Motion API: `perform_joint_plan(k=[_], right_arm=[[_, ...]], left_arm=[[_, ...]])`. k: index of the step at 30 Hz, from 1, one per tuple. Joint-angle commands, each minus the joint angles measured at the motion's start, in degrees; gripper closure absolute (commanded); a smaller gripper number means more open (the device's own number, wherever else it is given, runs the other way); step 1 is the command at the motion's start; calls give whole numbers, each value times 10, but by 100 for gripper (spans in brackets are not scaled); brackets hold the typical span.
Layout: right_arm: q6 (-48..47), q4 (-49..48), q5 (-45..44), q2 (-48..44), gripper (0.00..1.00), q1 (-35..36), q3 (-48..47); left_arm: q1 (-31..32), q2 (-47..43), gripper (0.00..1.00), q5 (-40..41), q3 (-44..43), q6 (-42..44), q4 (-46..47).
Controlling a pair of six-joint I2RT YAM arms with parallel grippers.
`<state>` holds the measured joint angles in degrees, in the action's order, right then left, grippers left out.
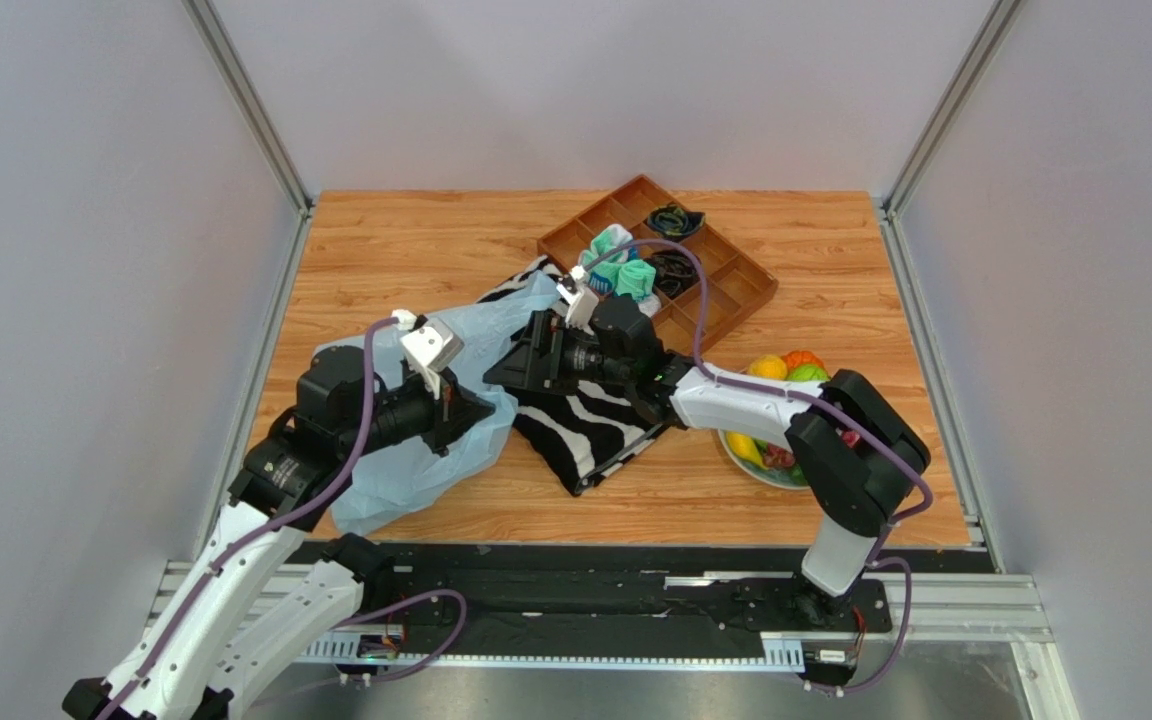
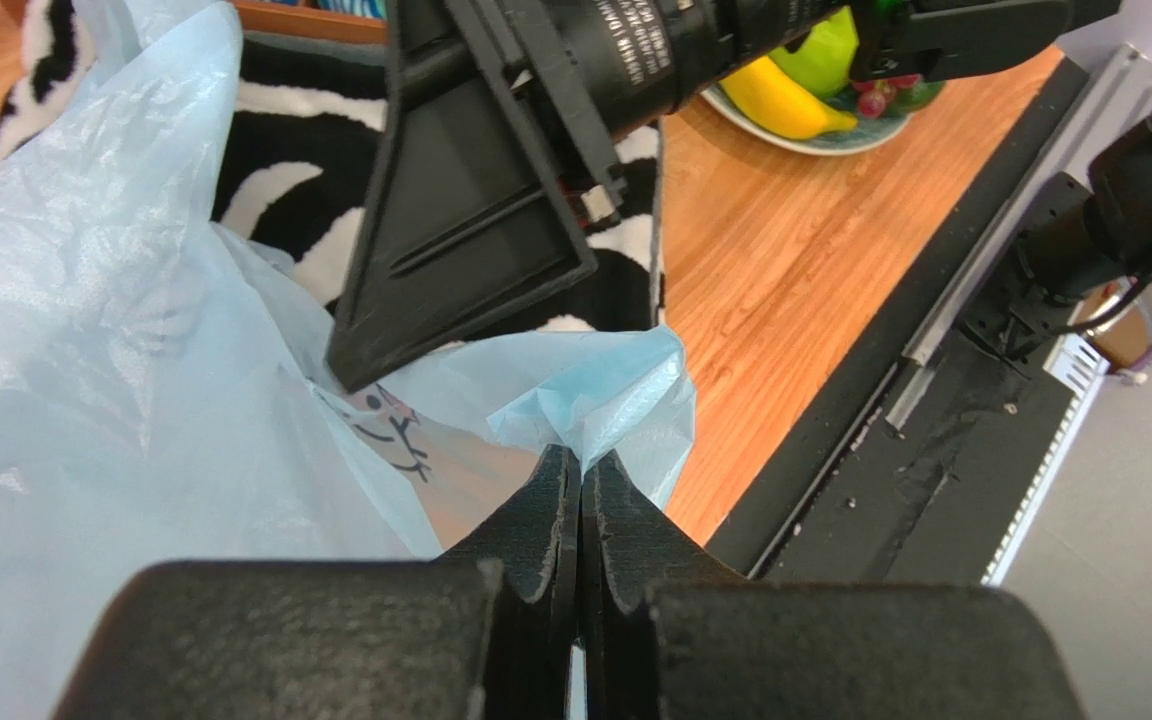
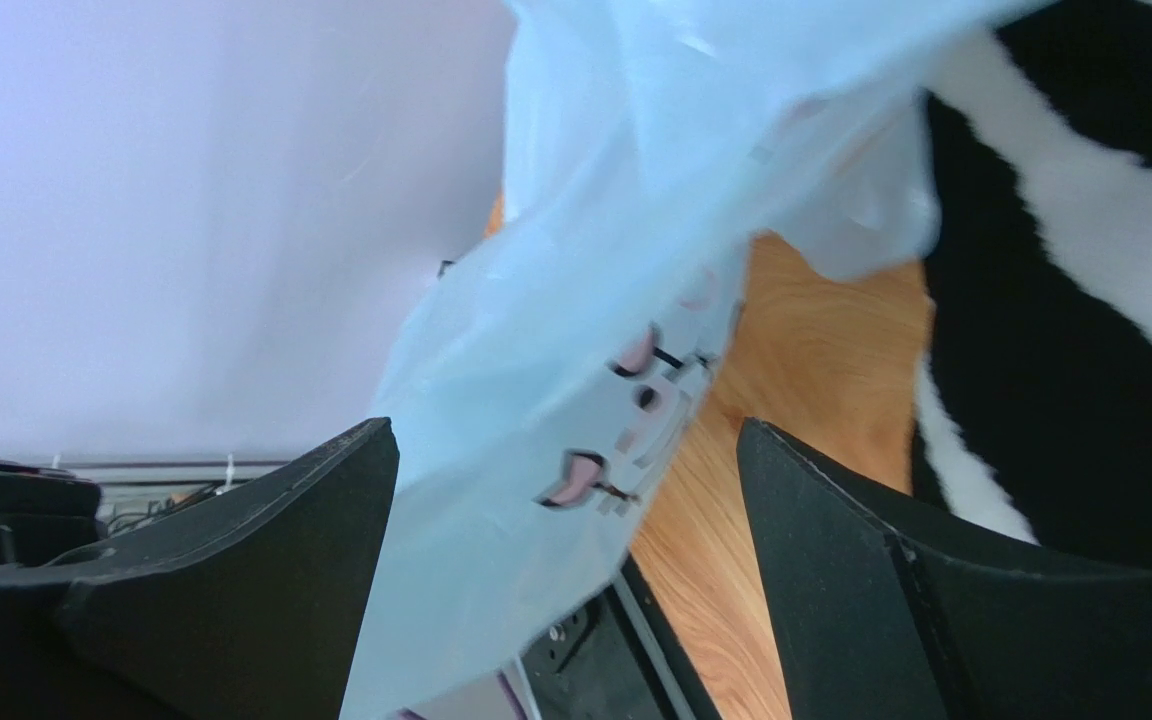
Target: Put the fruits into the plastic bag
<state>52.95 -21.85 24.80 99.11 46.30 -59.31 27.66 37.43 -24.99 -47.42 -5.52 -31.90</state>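
Note:
The light-blue plastic bag (image 1: 387,465) lies crumpled on the left of the table, its edge overlapping the zebra cloth. My left gripper (image 1: 465,413) is shut on a fold of the bag's rim (image 2: 605,398), jaws pressed together (image 2: 582,458). My right gripper (image 1: 515,365) is open just beside it, and a flap of the bag (image 3: 567,345) hangs between its spread fingers (image 3: 282,555) without being pinched. The fruits sit in a bowl (image 1: 740,468) at the right: banana (image 2: 778,98), green apple (image 2: 826,53), grapes (image 2: 883,98), lemon (image 1: 767,368).
A black-and-white zebra-striped cloth (image 1: 597,428) lies under the right gripper. A brown divided tray (image 1: 725,285) at the back holds teal-and-white rolled socks (image 1: 620,270) and dark items. The right arm's elbow (image 1: 860,450) stands over the fruit bowl. Grey walls close three sides.

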Motion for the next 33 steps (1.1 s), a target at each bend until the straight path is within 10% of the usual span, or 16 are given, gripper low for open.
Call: perform_joint_plan(k=[1,15,22,23,27,33], right_arm=[[22,-43,28,24,12,16,-45],[45,-45,54,93,27,49,-80],[38,-80,69,95,88,49,-92],[31,-83,70,93,95,48,-96],[-6,-64,72,63,100,35,-114],[-110,15,41,-4,100,13,-128]], left_arm=[[1,5,100,-42,-3,19,25],[1,-39,100,-48,-3,16,44],[1,-28,100,-88,-2,15,36],[1,-25,95,-89,-3,13,33],[1,-25,22,-103,-35,-11,45],[1,-17,9,-14,-126,-18,25]])
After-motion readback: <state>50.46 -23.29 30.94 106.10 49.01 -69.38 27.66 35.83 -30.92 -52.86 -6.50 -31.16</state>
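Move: About 3 cm back, 5 cm left and 2 cm below the open right hand is the plastic bag's raised edge that its fingers are to take. From that hand, the zebra cloth lies some 9 cm right, 4 cm ahead and 16 cm below, and the fruit bowl about 35 cm right, 3 cm back and 14 cm down. The left hand already pinches another bit of the bag; the right hand's spot lies roughly 4 cm ahead, 2 cm left and 8 cm below it. Reaching left about 5 cm into the plastic bag's edge, with some 3 cm back and a small dip, the right hand shuts its wide-open fingers on the film, then rises about 5 cm and eases forward. The left hand keeps its pinch while drifting back and up a couple of centimetres, then opens wide, letting go, and lifts about 3 cm. ##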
